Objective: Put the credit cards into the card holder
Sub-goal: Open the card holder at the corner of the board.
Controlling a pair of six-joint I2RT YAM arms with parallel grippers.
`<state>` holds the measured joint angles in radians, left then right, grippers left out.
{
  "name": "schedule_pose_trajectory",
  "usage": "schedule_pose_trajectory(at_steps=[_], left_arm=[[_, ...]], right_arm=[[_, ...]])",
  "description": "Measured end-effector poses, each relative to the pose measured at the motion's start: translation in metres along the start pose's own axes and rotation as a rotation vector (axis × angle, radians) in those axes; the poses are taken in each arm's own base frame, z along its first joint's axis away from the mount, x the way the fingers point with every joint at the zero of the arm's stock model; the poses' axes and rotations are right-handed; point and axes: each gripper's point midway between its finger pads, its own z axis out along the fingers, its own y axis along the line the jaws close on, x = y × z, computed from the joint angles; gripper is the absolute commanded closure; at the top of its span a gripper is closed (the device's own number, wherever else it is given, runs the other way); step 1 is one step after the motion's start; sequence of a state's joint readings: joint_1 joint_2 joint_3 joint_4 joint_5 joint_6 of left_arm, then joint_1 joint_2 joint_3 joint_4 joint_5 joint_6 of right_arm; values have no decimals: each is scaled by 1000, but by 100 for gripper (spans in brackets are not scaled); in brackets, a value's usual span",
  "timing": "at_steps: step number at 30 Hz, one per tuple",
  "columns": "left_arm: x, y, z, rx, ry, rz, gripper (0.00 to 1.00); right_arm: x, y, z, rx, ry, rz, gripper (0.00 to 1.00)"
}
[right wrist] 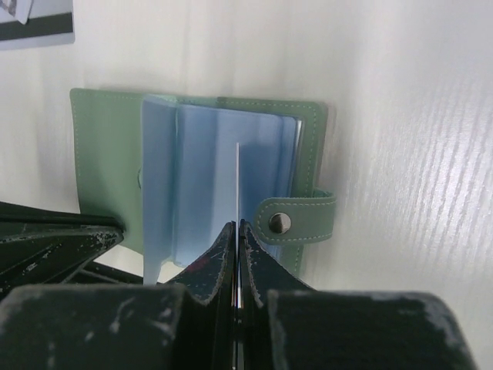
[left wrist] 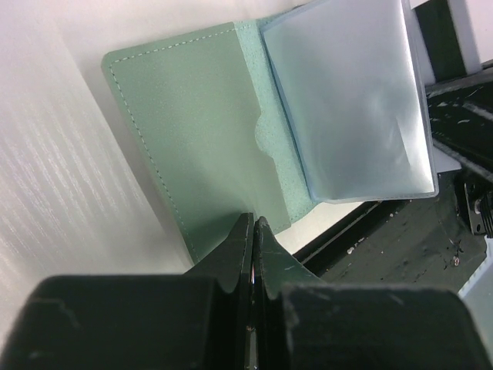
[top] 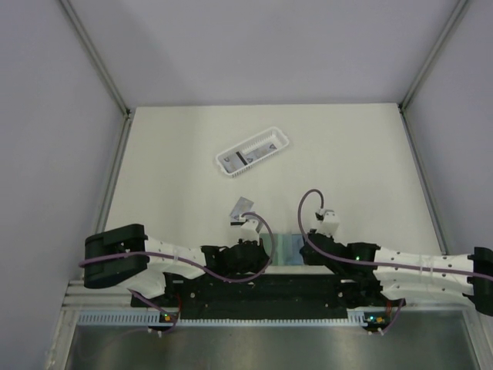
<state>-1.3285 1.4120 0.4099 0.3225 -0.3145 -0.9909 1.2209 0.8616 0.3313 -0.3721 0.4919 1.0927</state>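
Note:
The sage-green card holder (top: 289,248) lies open at the table's near edge between both grippers. Its pale blue sleeves (right wrist: 200,177) stand fanned up and its snap tab (right wrist: 296,220) points left. My right gripper (right wrist: 237,225) is shut on a thin credit card (right wrist: 237,177). The card is seen edge-on, upright over the sleeves. My left gripper (left wrist: 253,220) is shut, with its tips at the near edge of the holder's green left flap (left wrist: 192,131). Nothing shows between those tips. Another credit card (top: 243,206) with a black stripe lies on the table behind the left wrist, and it also shows as a credit card (right wrist: 35,19) in the right wrist view.
A white slotted basket (top: 253,154) sits tilted at mid-table with a card-like piece inside. The black arm-mount rail (left wrist: 400,254) runs right beside the holder. Grey walls with metal posts close in the table on three sides.

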Motion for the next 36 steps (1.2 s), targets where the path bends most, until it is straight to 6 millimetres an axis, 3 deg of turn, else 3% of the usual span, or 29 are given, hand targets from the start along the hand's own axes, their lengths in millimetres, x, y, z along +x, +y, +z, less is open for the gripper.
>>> schedule_pose_trajectory(at_steps=[7,14,25,27,34,36], left_arm=[[0,0,0,0,0,0,100],[0,0,0,1,2,0,100],[-6,-5,-8,12,-3,27,100],[-18,-18,-15,41,-24,41,100],[-90,-95,-52,223,-185,73,100],[-100,-106,-56,243,-211,87,100]], right_arm=[[-10,-13,-9,43,-41,12,100],[-5,-30,-9,113,-27,0,100],[-2,-31,-7,117,-25,32,100],[1,-34,-5,121,-24,39,100],[1,-33,-4,97,-34,69,100],[1,-33,-4,90,-37,78,100]])
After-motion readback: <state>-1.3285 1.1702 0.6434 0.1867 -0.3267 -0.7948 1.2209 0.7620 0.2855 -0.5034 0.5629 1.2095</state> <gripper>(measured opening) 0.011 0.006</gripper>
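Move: Just to the right hand's right, about 3 cm over and 1 cm ahead, lies the card holder's strap, folded in over the right-hand edge and slightly below the fingertips. The half-raised clear sleeve is about 4 cm to that hand's left; the opened left cover is centred some 9 cm left and 3 cm ahead. From the left hand, the left cover's middle is about 4 cm ahead, the strap about 12 cm right and 4 cm ahead. Sweeping about 3 cm to the right with the credit card still pinched on edge, the right hand pushes the strap outward across the holder's right edge, then stays there slightly lower. Meanwhile the left hand's shut fingertips rest on the near part of the opened left cover, then lift off quickly, some 15 cm up, drifting right and tipping more steeply down. ##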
